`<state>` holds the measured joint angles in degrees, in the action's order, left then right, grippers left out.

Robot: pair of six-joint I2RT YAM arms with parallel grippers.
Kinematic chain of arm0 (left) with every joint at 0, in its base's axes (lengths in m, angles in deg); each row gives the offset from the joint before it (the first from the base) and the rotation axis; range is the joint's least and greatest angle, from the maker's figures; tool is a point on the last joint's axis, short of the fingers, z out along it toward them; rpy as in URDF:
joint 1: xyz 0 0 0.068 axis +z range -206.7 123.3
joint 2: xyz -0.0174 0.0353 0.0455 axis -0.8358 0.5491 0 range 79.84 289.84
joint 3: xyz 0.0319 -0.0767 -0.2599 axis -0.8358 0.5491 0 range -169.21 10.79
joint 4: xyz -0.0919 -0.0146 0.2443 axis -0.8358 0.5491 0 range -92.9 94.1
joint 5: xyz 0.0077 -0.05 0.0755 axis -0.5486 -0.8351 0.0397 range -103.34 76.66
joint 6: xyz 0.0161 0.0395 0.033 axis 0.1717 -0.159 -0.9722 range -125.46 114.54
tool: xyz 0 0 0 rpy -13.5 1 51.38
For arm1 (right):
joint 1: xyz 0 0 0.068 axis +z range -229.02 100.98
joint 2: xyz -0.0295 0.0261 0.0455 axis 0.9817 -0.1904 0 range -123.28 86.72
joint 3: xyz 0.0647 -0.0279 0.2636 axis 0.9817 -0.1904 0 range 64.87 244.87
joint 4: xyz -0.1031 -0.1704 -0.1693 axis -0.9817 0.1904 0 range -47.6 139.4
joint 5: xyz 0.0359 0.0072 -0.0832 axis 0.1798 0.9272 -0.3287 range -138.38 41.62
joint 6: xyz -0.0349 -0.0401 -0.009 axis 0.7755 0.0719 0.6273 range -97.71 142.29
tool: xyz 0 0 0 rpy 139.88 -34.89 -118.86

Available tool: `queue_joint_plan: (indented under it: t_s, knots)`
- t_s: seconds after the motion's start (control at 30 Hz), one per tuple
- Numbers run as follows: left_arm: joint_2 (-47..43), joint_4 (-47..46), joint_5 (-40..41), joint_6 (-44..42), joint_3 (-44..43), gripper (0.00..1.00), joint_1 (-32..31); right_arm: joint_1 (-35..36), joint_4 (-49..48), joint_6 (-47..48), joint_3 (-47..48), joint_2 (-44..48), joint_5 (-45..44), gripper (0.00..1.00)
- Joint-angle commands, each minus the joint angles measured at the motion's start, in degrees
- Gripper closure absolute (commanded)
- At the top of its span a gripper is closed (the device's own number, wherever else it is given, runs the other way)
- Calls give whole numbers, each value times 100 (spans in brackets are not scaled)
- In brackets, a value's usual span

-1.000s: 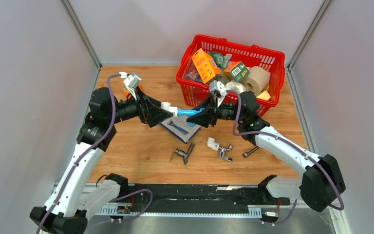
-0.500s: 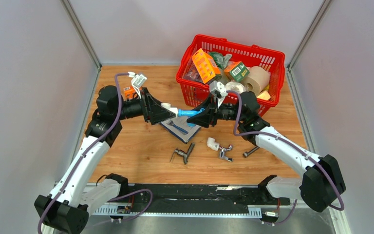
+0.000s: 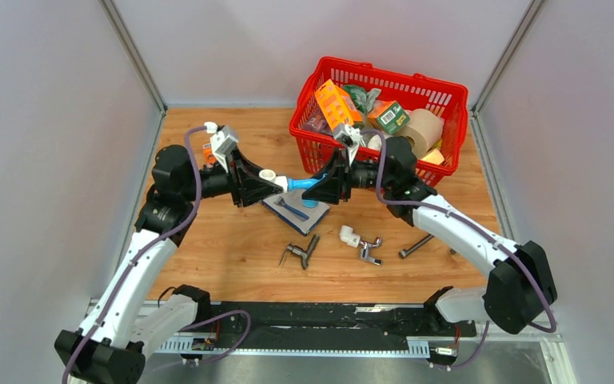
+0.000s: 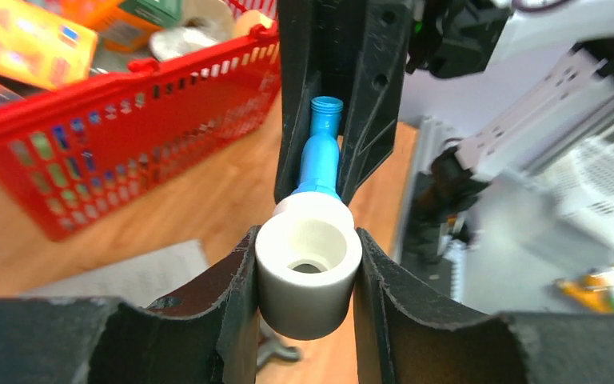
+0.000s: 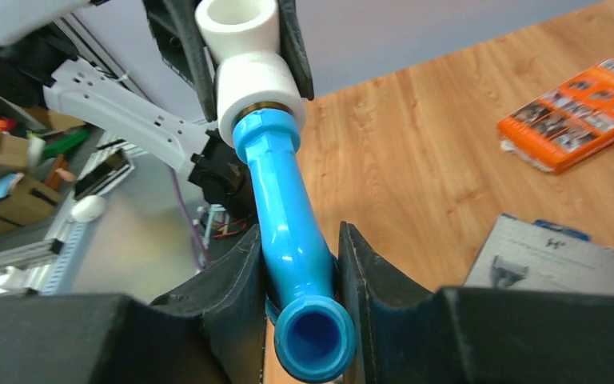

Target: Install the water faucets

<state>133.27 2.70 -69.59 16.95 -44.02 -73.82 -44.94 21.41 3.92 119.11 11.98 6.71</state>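
Observation:
A light-blue water faucet [image 3: 304, 183] with a white end fitting [image 3: 269, 175] hangs level in the air between the two arms, above a grey card. My right gripper [image 3: 320, 185] is shut on the blue body [image 5: 288, 216], whose open spout end faces the right wrist camera. My left gripper [image 3: 269, 178] is shut on the white fitting [image 4: 308, 272], both pads pressed against its sides. The blue body [image 4: 320, 156] runs from the fitting away into the right gripper's fingers [image 4: 372, 96]. In the right wrist view the white fitting [image 5: 252, 76] sits between the left fingers at the top.
A red basket [image 3: 392, 78] full of boxes and tape rolls stands at the back right, close behind the right wrist. On the wood lie a grey card [image 3: 292, 210], a dark grey tap [image 3: 302, 252], a chrome tap with a white elbow [image 3: 360, 242], a metal rod [image 3: 416, 246] and an orange pack [image 5: 580, 112].
My left jaws have come together onto the white fitting. The right arm has shifted left and back toward the basket, carrying the faucet slightly left.

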Motion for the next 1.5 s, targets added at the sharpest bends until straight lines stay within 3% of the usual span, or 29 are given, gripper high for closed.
queue_joint_plan:
  t_s: [0.0, 0.13, 0.2, 0.23, 0.33, 0.47, 0.67, 0.97, 1.07, 1.2, 1.47]
  knots:
    - [-630, 537, 577, -2414, 268, 100, -36, -174, 377, -1386, 553, -365, 160, 100]
    - [-1079, 829, 1325, -3901, 558, 100, -221, -262, 455, -2336, 509, -603, 362, 100]
    - [-1334, 566, 1467, -3877, 970, 100, -247, -262, 491, -2504, 474, -664, 371, 93]
    - [-1387, 460, 1494, -3789, 1050, 100, -247, -262, 517, -2513, 439, -673, 275, 84]
    - [-1572, 47, 1871, -2992, 1305, 100, -247, -262, 552, -2260, 368, -621, 20, 59]
    - [-1590, -112, 2513, -1674, 1359, 100, -247, -253, 658, -1031, 351, -270, -322, 22]
    - [-1344, 28, 2733, -397, 1035, 100, -230, -184, 676, 1253, -132, 573, -1543, 2]
    - [-527, 915, 2075, 211, 138, 100, -204, 809, 771, 4646, -984, 1452, -2564, 0]
    - [-273, 1066, 1506, 315, 23, 100, -186, 1231, 895, 5666, -1248, 1804, -2994, 0]
    - [-96, 872, 907, 570, 40, 100, -186, 1513, 1044, 6283, -1346, 2033, -3162, 0]
    - [-43, 644, 633, 878, -39, 100, -186, 2189, 1343, 7110, -1337, 1770, -4251, 0]
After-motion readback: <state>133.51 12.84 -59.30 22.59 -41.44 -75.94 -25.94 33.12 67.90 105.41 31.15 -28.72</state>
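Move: The left hand grips the white elbow, with the blue faucet's middle about 8 cm to its right and 1 cm back, nearly level. The right hand holds that faucet, and the elbow lies roughly 10 cm to its left and 1 cm ahead, at its height. Some 29 cm below the right hand are the grey box, 9 cm ahead and 6 cm left, the dark faucet, 6 cm back and 4 cm left, and the chrome faucet, 4 cm back and 15 cm right. Sinking together, the two hands twist the joint against each other about the left-right line, the right hand rolling its forward side down and the left hand its forward side up, some 25 degrees each. The right fingers then open wide and let go of the blue faucet, the hand edging off to its right and swinging forward, then back towards the base as it rolls the other way by about 85 degrees with jaws open around the faucet, while the left keeps its grip on the elbow, rolls back past its starting attitude and ends about 5 cm lower. ##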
